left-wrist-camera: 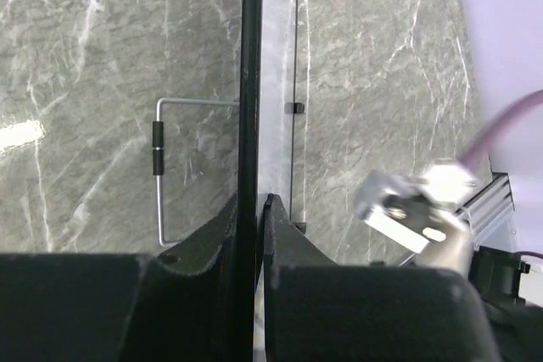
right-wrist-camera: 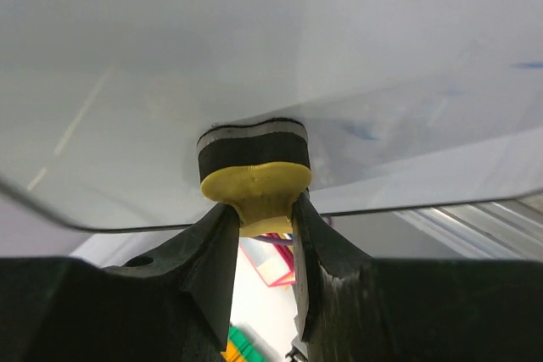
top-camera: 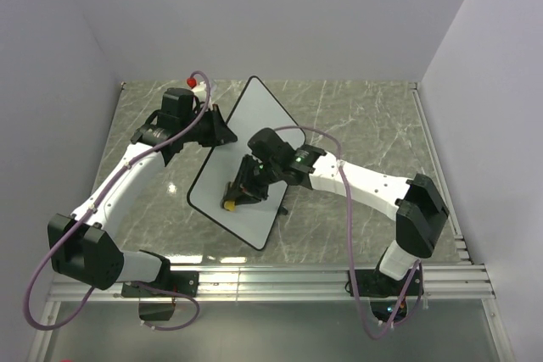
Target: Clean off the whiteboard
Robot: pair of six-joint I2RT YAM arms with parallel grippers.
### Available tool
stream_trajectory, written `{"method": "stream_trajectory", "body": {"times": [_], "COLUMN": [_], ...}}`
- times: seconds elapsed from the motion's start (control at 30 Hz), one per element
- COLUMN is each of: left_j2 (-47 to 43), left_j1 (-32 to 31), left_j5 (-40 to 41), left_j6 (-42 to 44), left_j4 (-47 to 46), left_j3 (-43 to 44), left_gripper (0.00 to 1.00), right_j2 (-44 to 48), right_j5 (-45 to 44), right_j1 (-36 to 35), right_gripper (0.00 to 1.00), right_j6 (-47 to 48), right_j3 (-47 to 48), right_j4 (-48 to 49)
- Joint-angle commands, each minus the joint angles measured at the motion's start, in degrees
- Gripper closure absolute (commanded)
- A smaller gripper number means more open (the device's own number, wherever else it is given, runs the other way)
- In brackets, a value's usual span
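The whiteboard stands tilted on the marble table, one corner pointing to the back. My left gripper is shut on its left edge. In the left wrist view the black rim runs edge-on between the fingers of the left gripper. My right gripper is shut on the yellow eraser near the board's lower left part. In the right wrist view the eraser has its dark felt side pressed against the whiteboard, with the right gripper pinching its narrow waist. Faint blue smears show to the right.
A metal wire stand sticks out behind the board. A small black foot shows at the board's right lower edge. A red and white piece at the back left is part of my left arm. An aluminium rail runs along the near edge.
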State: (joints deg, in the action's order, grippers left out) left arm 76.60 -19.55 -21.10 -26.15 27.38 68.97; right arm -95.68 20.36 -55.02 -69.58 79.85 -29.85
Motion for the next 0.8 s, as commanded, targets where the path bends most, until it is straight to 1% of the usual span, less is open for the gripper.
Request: {"method": "stream_trajectory", "body": {"times": [0.0, 0.17, 0.27, 0.33, 0.47, 0.63, 0.77], "left_j2": [0.1, -0.3, -0.9, -1.5, -2.2, -2.9, -2.9], "left_j1": [-3.2, -3.2, -3.2, -3.2, -3.2, -3.2, -3.2], "left_j5": [0.6, 0.5, 0.4, 0.8, 1.1, 1.5, 1.3], "left_j6": [3.6, 3.7, 3.9, 4.2, 4.4, 4.4, 4.3], "left_j4": [3.7, 5.2, 6.4, 7.0, 7.8, 7.7, 7.3], "left_j3": [0.1, 0.9, 0.8, 0.7, 0.2, -0.2, -0.8], "left_gripper": [1.00, 1.00, 1.00, 1.00, 1.00, 1.00, 1.00], "right_j2": [-1.5, -1.7, -3.3, -5.2, -8.6, -7.9, -9.0], "right_j5": [-3.6, -5.3, -5.4, -5.9, -6.6, -4.8, -5.3], "right_j1": [1.5, 6.0, 8.2, 8.7, 8.9, 9.0, 9.0], "right_gripper": [1.00, 1.00, 1.00, 1.00, 1.00, 1.00, 1.00], "right_j6": [-1.3, -0.2, 0.0, 0.6, 2.3, 0.2, -0.2], "right_j3": [-9.4, -18.3, -21.5, -21.3, -15.2, -8.3, 5.9], "right_j4": [4.0, 7.9, 10.8, 11.2, 8.1, 7.3, 3.1]}}
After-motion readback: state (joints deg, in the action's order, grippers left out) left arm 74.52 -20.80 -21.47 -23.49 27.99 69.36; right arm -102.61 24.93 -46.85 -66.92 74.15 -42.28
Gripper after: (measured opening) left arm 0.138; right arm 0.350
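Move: Just right of and below the right hand, which already holds the yellow-handled eraser at the tilted whiteboard, the last blue marks sit some 5 cm to its right, 3 cm ahead and 6 cm down. The board's near black foot is about 12 cm right, 1 cm ahead, 17 cm below; its near bottom corner 10 cm back, 5 cm right, equally low. From the left hand, the marks are roughly 12 cm back, 5 cm right and 10 cm below. Sweeping down the slope of the board, the right hand takes the eraser about 11 cm down and 8 cm right along its face, towards the near foot, then eases back up a little at the end. The wrist tips the fingers steeper and swings them towards the base, some 25 degrees in all; their grip holds. The left hand keeps pinching the raised left rim, drawing it slightly up and back. ##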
